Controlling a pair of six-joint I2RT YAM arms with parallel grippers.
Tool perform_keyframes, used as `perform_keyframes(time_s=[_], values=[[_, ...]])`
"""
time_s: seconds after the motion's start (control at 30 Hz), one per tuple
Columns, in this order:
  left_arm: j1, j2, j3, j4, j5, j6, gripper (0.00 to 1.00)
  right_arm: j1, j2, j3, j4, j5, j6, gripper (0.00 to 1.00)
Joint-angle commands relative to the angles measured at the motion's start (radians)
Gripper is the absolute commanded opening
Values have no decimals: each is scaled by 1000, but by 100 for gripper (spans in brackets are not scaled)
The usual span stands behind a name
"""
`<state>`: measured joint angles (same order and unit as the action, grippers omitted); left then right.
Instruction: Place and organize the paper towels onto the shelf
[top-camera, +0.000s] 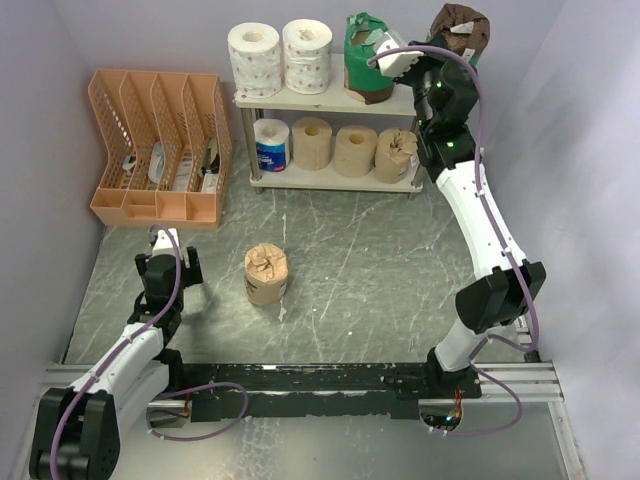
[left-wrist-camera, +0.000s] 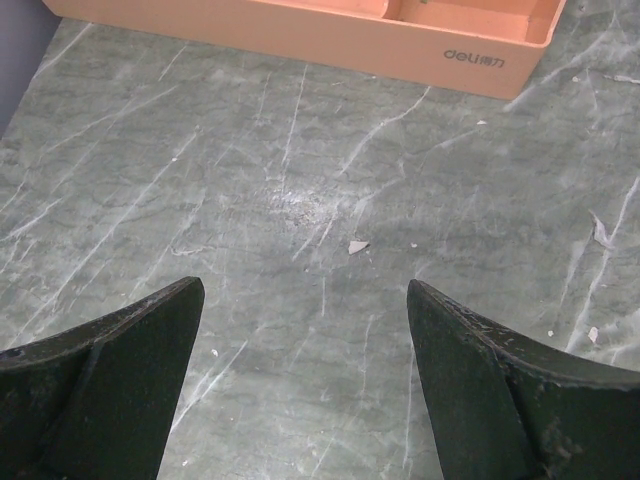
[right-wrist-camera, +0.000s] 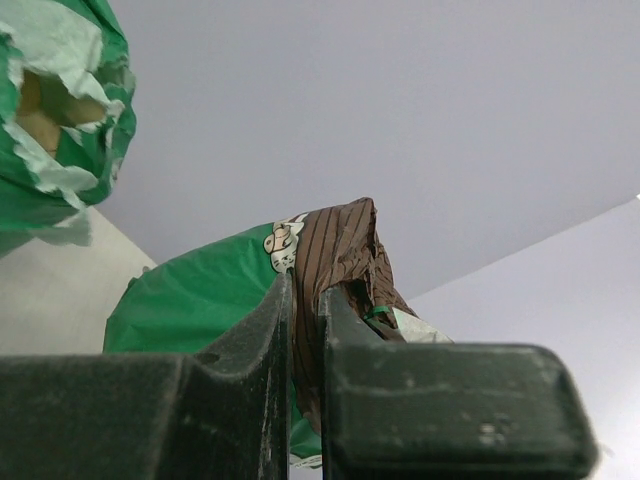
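Note:
The shelf (top-camera: 322, 101) stands at the back. Its top board carries two white patterned paper towels (top-camera: 254, 57) and a green wrapped one (top-camera: 366, 68). On the lower board stand a blue-and-white roll (top-camera: 271, 146), two tan rolls (top-camera: 311, 143) and a brown-paper wrapped one (top-camera: 396, 155). Another brown-paper roll (top-camera: 266, 275) stands alone on the table. My right gripper (top-camera: 450, 45) (right-wrist-camera: 305, 290) is raised beside the shelf's top right corner. It is shut on the dark striped wrapper of a green roll (top-camera: 462, 28) (right-wrist-camera: 200, 300). My left gripper (top-camera: 168, 238) (left-wrist-camera: 305, 290) hovers open over bare table.
An orange slotted file organizer (top-camera: 160, 150) (left-wrist-camera: 300, 30) stands at the back left, just ahead of my left gripper, with small items in its slots. Purple walls close in both sides. The green roll on the shelf (right-wrist-camera: 60, 100) shows at the right wrist view's upper left.

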<state>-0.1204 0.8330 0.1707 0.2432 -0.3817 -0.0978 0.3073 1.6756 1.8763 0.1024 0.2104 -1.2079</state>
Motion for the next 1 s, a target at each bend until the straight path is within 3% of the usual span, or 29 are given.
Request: perform_keyframes(time_s=[0.0,0.13,0.33,0.57,0.67,0.97], values=[[-7,-15,-6,31,-23,-14,94,-45,15,26,62,-125,75,0],[-7,-21,-9,33,-23,-14,94,-47,68,1,127,-126,62,0],[-6,-21,-9,35,-25,-17,94,-37,121,61,82,-122,99,0],[-5,-25,-13,39,-23,-16,94,-16,100,1,91,-101,91,0],[-5,-27,-13,39,-22,-16,94,-14,82,-33,117,-95,114,35],[-2,-27,-16,40,-16,-15,94,-12,66,-57,214,-62,154,96]])
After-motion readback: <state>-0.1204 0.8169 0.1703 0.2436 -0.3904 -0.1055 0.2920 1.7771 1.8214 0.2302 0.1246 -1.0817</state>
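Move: The right hand already pinches the wrapper of the brown-topped green roll; its free place on the upper shelf lies about 9 cm ahead, 6 cm left and 12 cm lower, measured to where the roll's middle will stand. The torn green roll stands about 8 cm ahead and 18 cm left of the hand, the nearer floral roll about 8 cm ahead and 31 cm left. From the idle left hand that place is some 32 cm ahead, 63 cm right and 35 cm higher. Down and forward together, about 7 cm lower and 6 cm farther out with a slight drift left, the right hand brings the pinched roll to the upper shelf's free right end beside the torn green roll, tipping a few degrees downward. There the fingers open wide and let go of the wrapper, and the hand eases up and back about 2 cm. ##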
